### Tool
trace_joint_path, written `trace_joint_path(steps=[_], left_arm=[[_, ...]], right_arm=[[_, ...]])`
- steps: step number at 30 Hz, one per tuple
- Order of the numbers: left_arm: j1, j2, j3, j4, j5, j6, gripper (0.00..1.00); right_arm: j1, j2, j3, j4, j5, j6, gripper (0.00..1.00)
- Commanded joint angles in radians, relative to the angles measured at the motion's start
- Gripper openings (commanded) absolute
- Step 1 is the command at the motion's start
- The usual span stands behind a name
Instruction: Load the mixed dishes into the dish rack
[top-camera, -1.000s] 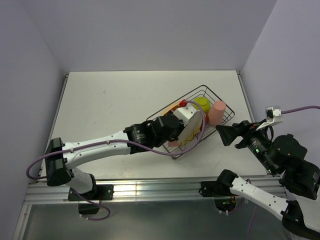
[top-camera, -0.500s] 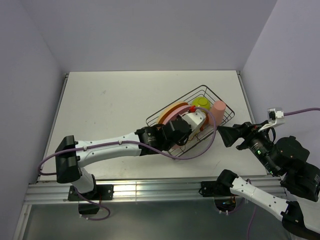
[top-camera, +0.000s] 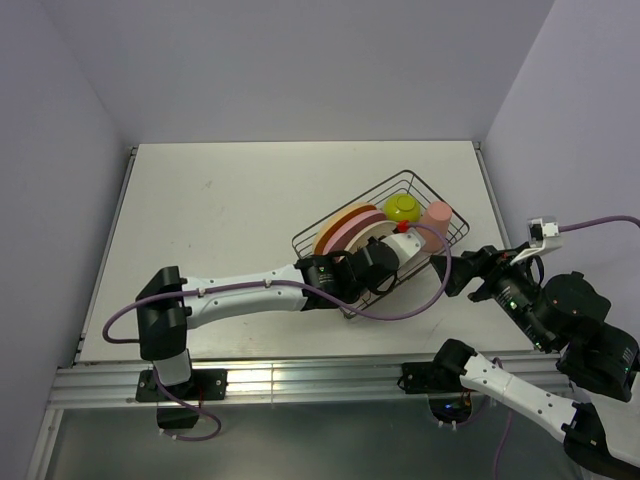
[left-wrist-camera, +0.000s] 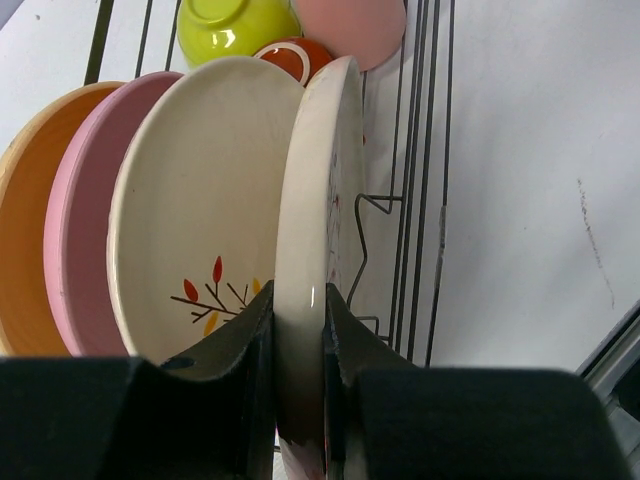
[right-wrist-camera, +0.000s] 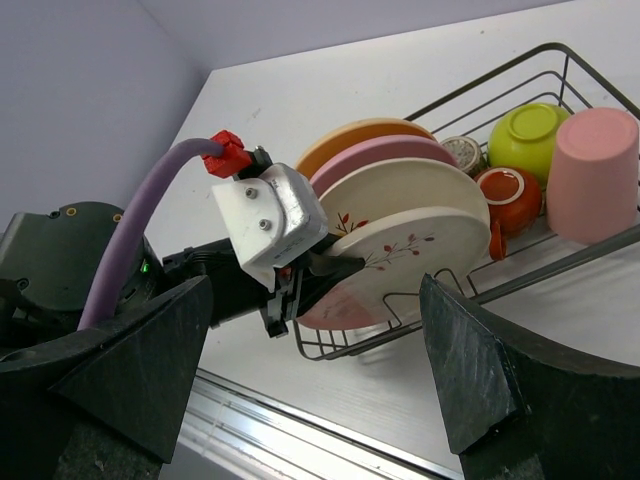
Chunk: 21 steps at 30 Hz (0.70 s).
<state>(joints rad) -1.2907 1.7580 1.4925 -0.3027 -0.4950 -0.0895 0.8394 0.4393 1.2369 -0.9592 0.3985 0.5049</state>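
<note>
The black wire dish rack (top-camera: 412, 177) stands at the table's right. On edge in it are an orange plate (left-wrist-camera: 30, 230), a pink plate (left-wrist-camera: 85, 200) and a cream plate with a twig pattern (left-wrist-camera: 210, 170). My left gripper (left-wrist-camera: 298, 295) is shut on the rim of a pink-cream twig-patterned plate (right-wrist-camera: 410, 250), which stands on edge beside the cream one at the rack's near end. A lime-green bowl (right-wrist-camera: 530, 135), a red-brown mug (right-wrist-camera: 508, 190), a salmon cup (right-wrist-camera: 592, 170) and a small grey cup (right-wrist-camera: 462, 152) fill the far end. My right gripper (right-wrist-camera: 315, 290) hangs open, right of the rack.
The left arm's purple cable (top-camera: 425, 295) loops between the rack and the right gripper. A metal rail (top-camera: 300, 375) runs along the table's near edge. Walls close in the left, far and right sides. Bare tabletop (top-camera: 220, 210) lies left of the rack.
The left arm has reached further right, and its plate has swung from leaning over the rack to standing on edge beside the other plates. The right arm has barely moved.
</note>
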Motion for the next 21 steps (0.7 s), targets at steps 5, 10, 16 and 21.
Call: trace_joint_path(steps=[5, 10, 16, 21], left_arm=[[0.013, -0.003, 0.089, 0.056, -0.057, 0.001, 0.23], [0.034, -0.009, 0.069, 0.073, -0.036, -0.019, 0.48], [0.041, -0.014, 0.061, 0.077, -0.07, -0.033, 0.61], [0.039, -0.058, 0.041, 0.089, -0.092, -0.041, 0.64]], right_arm=[[0.0, -0.011, -0.008, 0.017, -0.006, 0.006, 0.91], [-0.002, -0.013, -0.017, 0.022, -0.015, 0.009, 0.91], [-0.002, -0.014, -0.024, 0.022, -0.015, 0.009, 0.91], [-0.002, -0.007, -0.027, 0.023, -0.018, 0.009, 0.91]])
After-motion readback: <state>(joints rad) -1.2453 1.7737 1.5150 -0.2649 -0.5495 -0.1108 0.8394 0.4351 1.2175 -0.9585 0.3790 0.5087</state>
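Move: The left hand pinches the rim of the pink-and-white plate, already down in the rack, its middle about 4 cm ahead, 5 cm right and 5 cm below. The cream plate stands next to it, some 7 cm ahead and 2 cm right of the hand; the red mug is about 9 cm ahead and 7 cm right, the pink cup 9 cm ahead and 12 cm right. From the right hand the held plate lies roughly 12 cm ahead, 8 cm left and 20 cm below. The left fingers open and let go of the plate's rim as the hand eases about 3 cm forward, rising slightly. ##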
